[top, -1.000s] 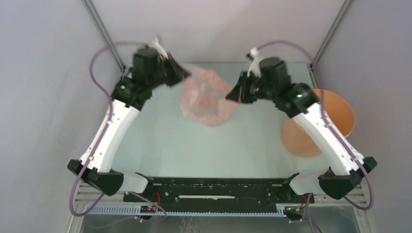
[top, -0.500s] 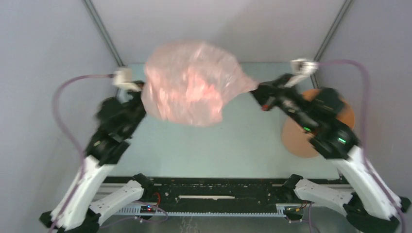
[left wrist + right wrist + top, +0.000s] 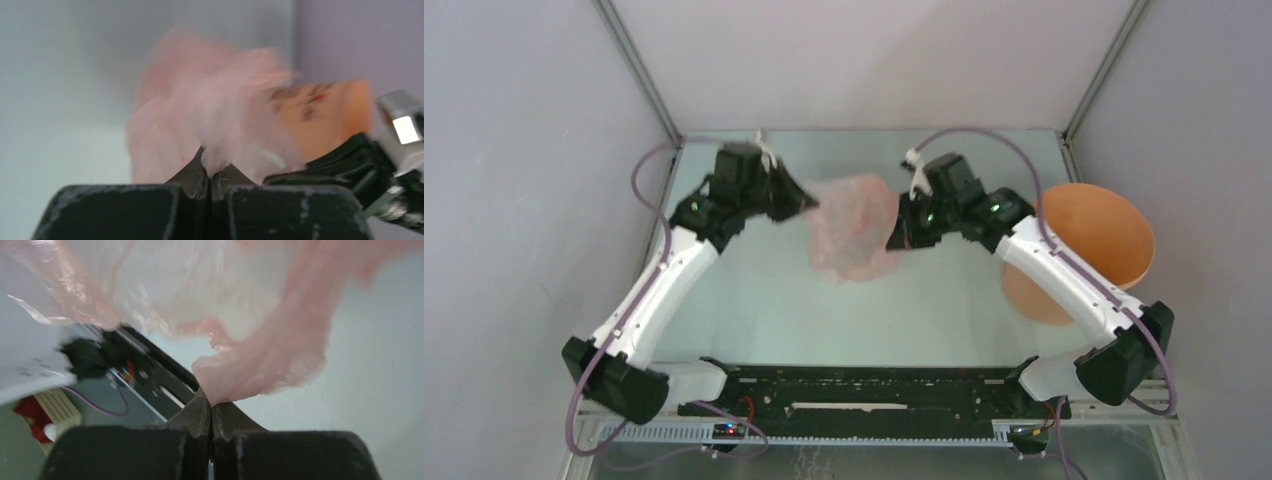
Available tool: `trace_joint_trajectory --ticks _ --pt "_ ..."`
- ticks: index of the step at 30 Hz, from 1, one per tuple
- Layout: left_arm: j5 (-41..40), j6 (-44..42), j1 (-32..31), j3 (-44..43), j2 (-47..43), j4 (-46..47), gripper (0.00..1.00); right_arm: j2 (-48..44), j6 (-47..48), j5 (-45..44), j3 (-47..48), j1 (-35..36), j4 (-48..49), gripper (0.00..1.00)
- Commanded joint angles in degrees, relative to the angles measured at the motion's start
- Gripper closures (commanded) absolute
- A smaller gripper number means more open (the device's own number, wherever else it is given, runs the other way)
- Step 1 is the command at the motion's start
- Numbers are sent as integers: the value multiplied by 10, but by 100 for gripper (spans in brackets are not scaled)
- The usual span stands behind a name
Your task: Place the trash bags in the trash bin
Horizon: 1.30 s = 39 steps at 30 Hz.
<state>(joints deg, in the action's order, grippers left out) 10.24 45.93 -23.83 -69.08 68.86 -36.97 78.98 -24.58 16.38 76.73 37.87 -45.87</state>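
A pale-pink translucent trash bag [image 3: 852, 228] hangs stretched between my two grippers over the middle of the table. The left gripper [image 3: 809, 205] is shut on its left edge; in the left wrist view [image 3: 211, 171] the film bunches between the closed fingertips. On the bag's right edge my right gripper [image 3: 894, 232] is shut as well, pink film [image 3: 260, 365] rising from its closed fingertips [image 3: 212, 407]. The orange-tan trash bin [image 3: 1092, 250] stands upright at the right side of the table, its mouth facing up, partly behind my right arm. It also shows blurred in the left wrist view [image 3: 325, 120].
Grey enclosure walls surround the table [image 3: 754, 290], with metal posts at the back corners [image 3: 639, 70]. The black base rail [image 3: 864, 385] with cables runs along the near edge.
Half a second ago both arms were pulled back and raised with the bag ballooned wide toward the camera. Now they have swung forward and down, and the bag hangs smaller between the grippers.
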Motion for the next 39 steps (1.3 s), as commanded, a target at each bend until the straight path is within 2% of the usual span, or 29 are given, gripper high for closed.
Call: trace_joint_trajectory --ticks 1,5,7,8,10,12,13,15,18,20,22,24,26,29,31,34,37,39 --pt "24 -54 8 -308 68 -4 100 -5 9 -3 200 -29 -35 100" --pt "8 -97 -2 -569 108 6 100 -11 13 -25 422 -29 -26 100" --pt "-3 -137 -23 -624 100 38 100 -43 18 -29 436 -19 44 100" --pt "-20 -174 -48 -618 72 64 100 -70 29 -37 414 -9 95 100" --pt "-88 -259 -123 -547 14 119 98 -140 64 -66 330 27 219 100" --pt "-156 -293 -148 -431 -43 162 97 -183 68 -109 238 32 273 100" --pt "-214 -276 -145 -376 -61 161 99 -190 62 -120 203 19 268 100" --pt "-266 -247 -134 -259 -78 125 100 -183 54 -114 137 -7 227 100" --pt "-209 -132 -78 -85 -55 22 100 -134 16 -48 30 -49 133 100" --pt "-102 -62 -39 39 -37 19 100 -90 1 -3 -37 -58 67 100" --pt "-53 -28 -44 132 -44 50 100 -64 -3 16 -82 -41 36 100" --pt "-56 -13 -71 179 -89 82 100 -75 -12 14 -98 -17 24 100" --pt "-53 -10 -80 179 -123 103 100 -105 -22 12 -89 4 43 100" --pt "-61 -47 -79 83 -120 95 99 -123 -34 13 -25 -11 59 100" --pt "-48 -74 -67 -32 -74 69 100 -95 -23 10 69 -31 38 100" --pt "-17 -105 -60 -290 27 20 100 -17 -11 17 291 -51 -36 100" --pt "12 -113 -63 -572 116 -7 100 36 -3 15 539 -42 -77 100" --pt "19 -128 -73 -695 139 9 100 26 12 -5 587 -21 -51 100"
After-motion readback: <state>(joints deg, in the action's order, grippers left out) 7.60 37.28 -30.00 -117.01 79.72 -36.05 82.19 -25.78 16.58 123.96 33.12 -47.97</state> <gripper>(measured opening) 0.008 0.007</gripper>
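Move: Both hands already pinch the rim of the trash bag in the air. The bag's middle lies about 8 cm to the right, 3 cm back and 8 cm below the left hand; from the right hand it is some 8 cm to the left, 3 cm ahead and 6 cm below. The trash bin stands about 39 cm to the right of the right hand, roughly 4 cm farther out, its middle some 10 cm lower. Up, down and up again in fast, near-matched strokes, both hands flap the trash bag over the table: a rise of some 40 cm that draws back near its top, a plunge to below the starting height, then another climb. Wrists whip the fingertips up on each rise and down on each drop; the shut fingers keep the rim pinched. ##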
